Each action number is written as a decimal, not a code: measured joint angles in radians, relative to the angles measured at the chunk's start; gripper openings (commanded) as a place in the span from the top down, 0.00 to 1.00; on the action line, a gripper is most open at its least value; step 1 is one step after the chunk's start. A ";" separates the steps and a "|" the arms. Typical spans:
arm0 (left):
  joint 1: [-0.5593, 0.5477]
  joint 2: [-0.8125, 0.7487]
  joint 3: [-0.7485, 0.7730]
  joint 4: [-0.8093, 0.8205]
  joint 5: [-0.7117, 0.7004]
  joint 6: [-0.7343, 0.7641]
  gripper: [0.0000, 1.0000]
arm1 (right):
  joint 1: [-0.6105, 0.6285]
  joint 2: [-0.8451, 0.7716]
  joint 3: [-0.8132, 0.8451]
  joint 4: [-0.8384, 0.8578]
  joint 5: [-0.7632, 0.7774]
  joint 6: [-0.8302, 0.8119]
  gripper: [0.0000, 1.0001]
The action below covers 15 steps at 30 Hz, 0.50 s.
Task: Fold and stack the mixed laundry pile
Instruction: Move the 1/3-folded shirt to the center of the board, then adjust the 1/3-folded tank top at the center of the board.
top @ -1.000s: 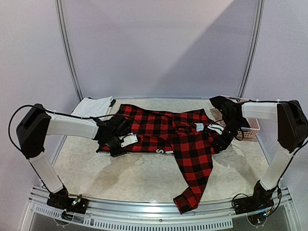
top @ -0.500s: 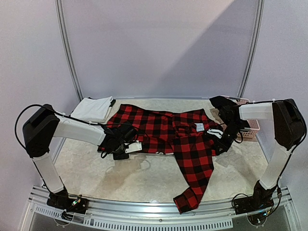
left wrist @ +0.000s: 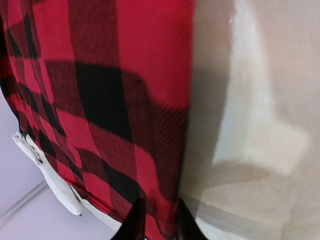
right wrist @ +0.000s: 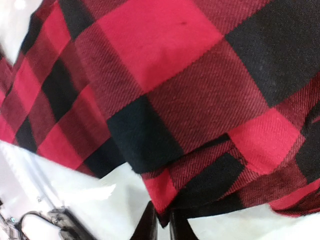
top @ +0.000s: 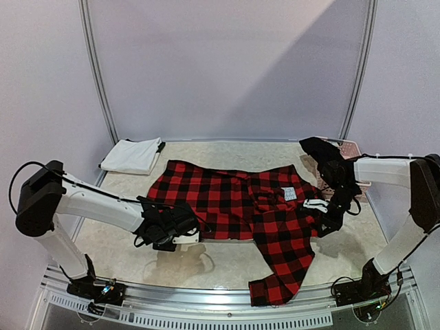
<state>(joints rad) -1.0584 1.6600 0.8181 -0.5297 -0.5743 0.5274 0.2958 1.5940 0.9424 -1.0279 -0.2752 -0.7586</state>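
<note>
The red-and-black checked flannel shirt lies spread across the middle of the table, one sleeve trailing to the near edge. My left gripper is shut on the shirt's near left hem; in the left wrist view the cloth runs down between the dark fingertips. My right gripper is shut on the shirt's right edge, and the right wrist view shows a folded corner of flannel pinched in its jaws. A folded white cloth lies at the back left. A dark piece sits at the back right.
A pink basket stands at the back right, mostly behind my right arm. A metal rail runs along the near edge, and upright frame posts rise at the back corners.
Both grippers have closed on the shirt and pulled towards the near edge. The shirt has slid nearer and its body lies flatter and wider.
</note>
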 measured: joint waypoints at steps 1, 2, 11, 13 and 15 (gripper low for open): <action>-0.002 -0.010 -0.002 -0.025 0.001 -0.006 0.69 | 0.006 -0.016 -0.007 -0.022 0.002 -0.016 0.78; -0.002 -0.024 -0.003 -0.055 0.001 -0.020 0.65 | 0.008 -0.033 -0.010 -0.048 0.005 -0.033 0.74; 0.013 -0.208 0.091 -0.142 0.021 -0.094 0.48 | 0.012 -0.142 0.213 -0.153 0.002 -0.062 0.55; 0.033 -0.225 0.126 -0.106 0.047 -0.127 0.45 | 0.012 -0.116 0.291 -0.128 -0.009 -0.015 0.51; 0.069 -0.233 0.151 -0.045 0.089 -0.178 0.43 | 0.012 -0.052 0.374 -0.092 -0.032 0.047 0.47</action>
<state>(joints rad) -0.9890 1.4273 0.9688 -0.5743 -0.4850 0.3496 0.3077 1.5421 1.3163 -1.1194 -0.3069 -0.7113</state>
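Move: The middle of the plaid shirt lies some 13 cm ahead and 22 cm to the right of the left hand, about level with its fingertips; the folded white shirt is about 32 cm ahead and 18 cm left. From the right hand the plaid shirt's middle is about 11 cm ahead and 28 cm left, its loose sleeve 13 cm back and 13 cm left, the basket 27 cm ahead and 14 cm right. Both hands open, release the plaid shirt's near edge and rise about 11 cm, the right also going 8 forward. ##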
